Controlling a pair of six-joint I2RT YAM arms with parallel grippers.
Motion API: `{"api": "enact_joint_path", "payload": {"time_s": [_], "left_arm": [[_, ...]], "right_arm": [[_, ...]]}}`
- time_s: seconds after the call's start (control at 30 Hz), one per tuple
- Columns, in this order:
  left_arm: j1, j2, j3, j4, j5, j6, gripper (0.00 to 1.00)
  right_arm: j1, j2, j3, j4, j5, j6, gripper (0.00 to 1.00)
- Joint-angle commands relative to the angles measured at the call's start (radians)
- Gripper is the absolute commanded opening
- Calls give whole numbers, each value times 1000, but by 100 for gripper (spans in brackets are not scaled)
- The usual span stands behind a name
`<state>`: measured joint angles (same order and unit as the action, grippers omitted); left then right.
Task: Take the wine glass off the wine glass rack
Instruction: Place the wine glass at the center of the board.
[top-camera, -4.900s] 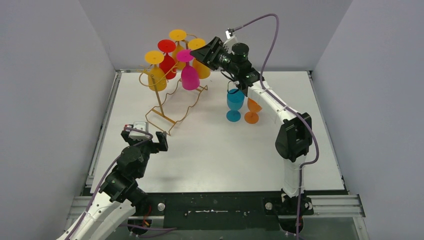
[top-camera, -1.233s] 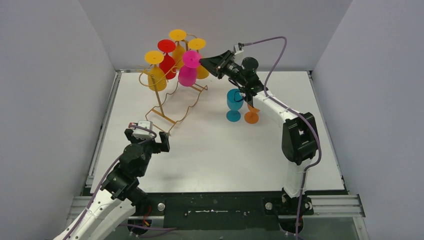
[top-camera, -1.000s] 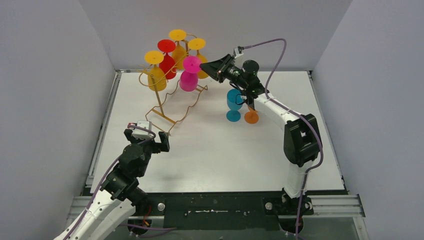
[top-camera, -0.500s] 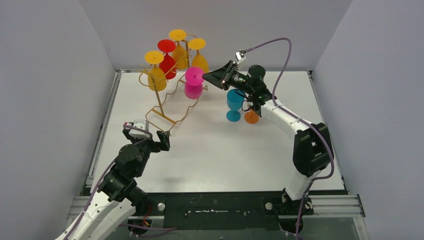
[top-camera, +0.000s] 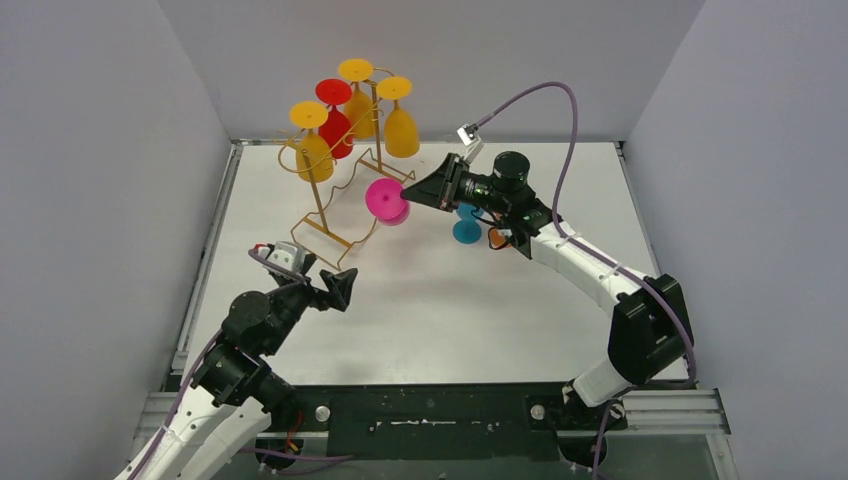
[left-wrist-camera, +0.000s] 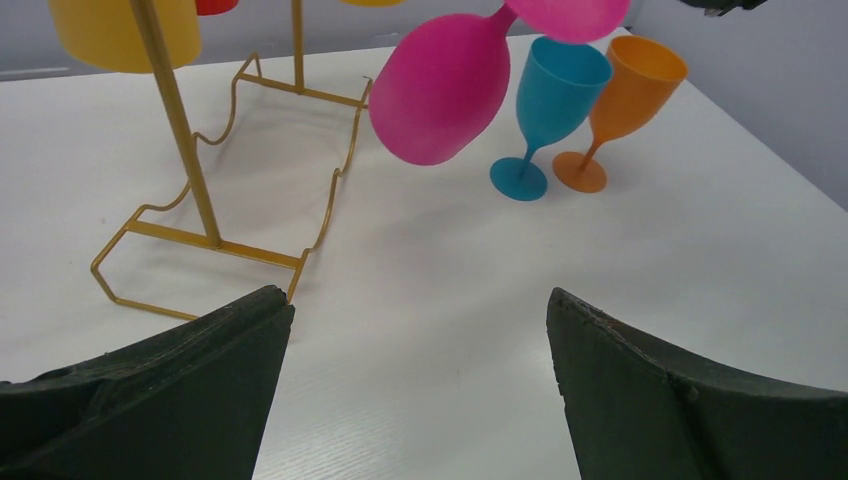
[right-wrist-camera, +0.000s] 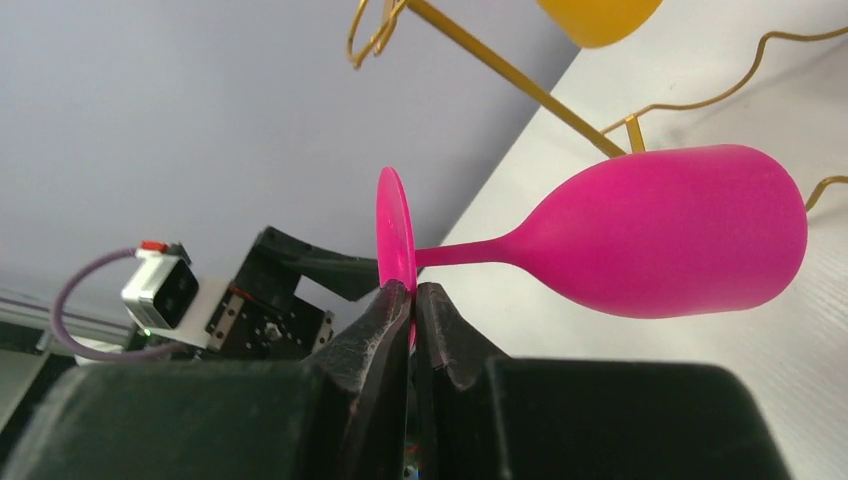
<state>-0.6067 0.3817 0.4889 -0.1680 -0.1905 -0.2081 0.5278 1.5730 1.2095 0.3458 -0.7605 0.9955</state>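
Observation:
A pink wine glass (top-camera: 384, 200) hangs in the air, off the gold wine glass rack (top-camera: 319, 200), lying almost on its side. My right gripper (top-camera: 408, 190) is shut on the rim of its round foot. In the right wrist view the fingertips (right-wrist-camera: 412, 292) pinch the foot's edge, and the bowl (right-wrist-camera: 680, 235) points away toward the rack (right-wrist-camera: 560, 100). My left gripper (top-camera: 340, 285) hovers well above the table in front of the rack's base, open and empty. Its wrist view shows the pink glass (left-wrist-camera: 440, 85) above the table, beside the rack (left-wrist-camera: 180, 130).
On the rack hang yellow glasses (top-camera: 314, 150) (top-camera: 400, 125) (top-camera: 357, 95) and a red one (top-camera: 335, 120). A blue glass (left-wrist-camera: 545, 100) and an orange glass (left-wrist-camera: 625, 95) stand upright on the white table, just behind the right arm (top-camera: 560, 245).
The right gripper has carried the pink glass down and forward, away from the rack, tipping it toward horizontal. The left gripper has swung slightly to the right.

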Motion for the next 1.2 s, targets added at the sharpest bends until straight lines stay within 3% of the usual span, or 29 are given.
{"api": "enact_joint_path", "payload": {"time_s": [0.0, 0.13, 0.4, 0.6, 0.7, 0.9, 1.07, 1.17], "left_arm": [[8, -7, 22, 74, 116, -21, 97], [9, 28, 37, 70, 182, -26, 97], [47, 142, 49, 142, 522, -81, 84], [140, 151, -13, 349, 764, -289, 75], [160, 129, -44, 422, 781, -383, 72], [162, 174, -49, 411, 802, -481, 59], [163, 223, -72, 573, 845, -622, 59], [163, 251, -56, 587, 845, -637, 58]], "right_arm": [[34, -89, -57, -23, 5, -139, 0], [49, -144, -117, -55, 26, -202, 0], [97, -237, -278, 34, 52, -253, 0], [121, -278, -354, 122, 44, -279, 0], [126, -293, -387, 174, 30, -278, 0], [132, -324, -456, 335, 14, -227, 0], [139, -331, -471, 400, -1, -192, 0], [141, -335, -473, 411, -3, -185, 0]]}}
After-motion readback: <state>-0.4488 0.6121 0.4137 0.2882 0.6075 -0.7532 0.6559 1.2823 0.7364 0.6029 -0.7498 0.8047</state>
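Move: The left gripper, open and empty, has the foot of the pink wine glass about 9 cm ahead, 11 cm to its right and 8 cm above. From the right hand, which already holds that foot with the bowl hanging below, the left gripper is some 10 cm back, 14 cm left and 8 cm lower. Also from the right hand, the rack stands roughly 17 cm ahead and 13 cm left, the blue glass 11 cm ahead, 15 cm right and 24 cm below. Bring both hands together for a handover. Draw the right hand back about 10 cm, away from the rack, sinking some 7 cm before rising 2, keeping its pinch on the pink foot and swinging the bowl outward. Swing the left gripper about 10 cm right and slightly back, turning roughly 35 degrees clockwise and rolling its left side down, and narrow its fingers to just over half open, facing the foot. ##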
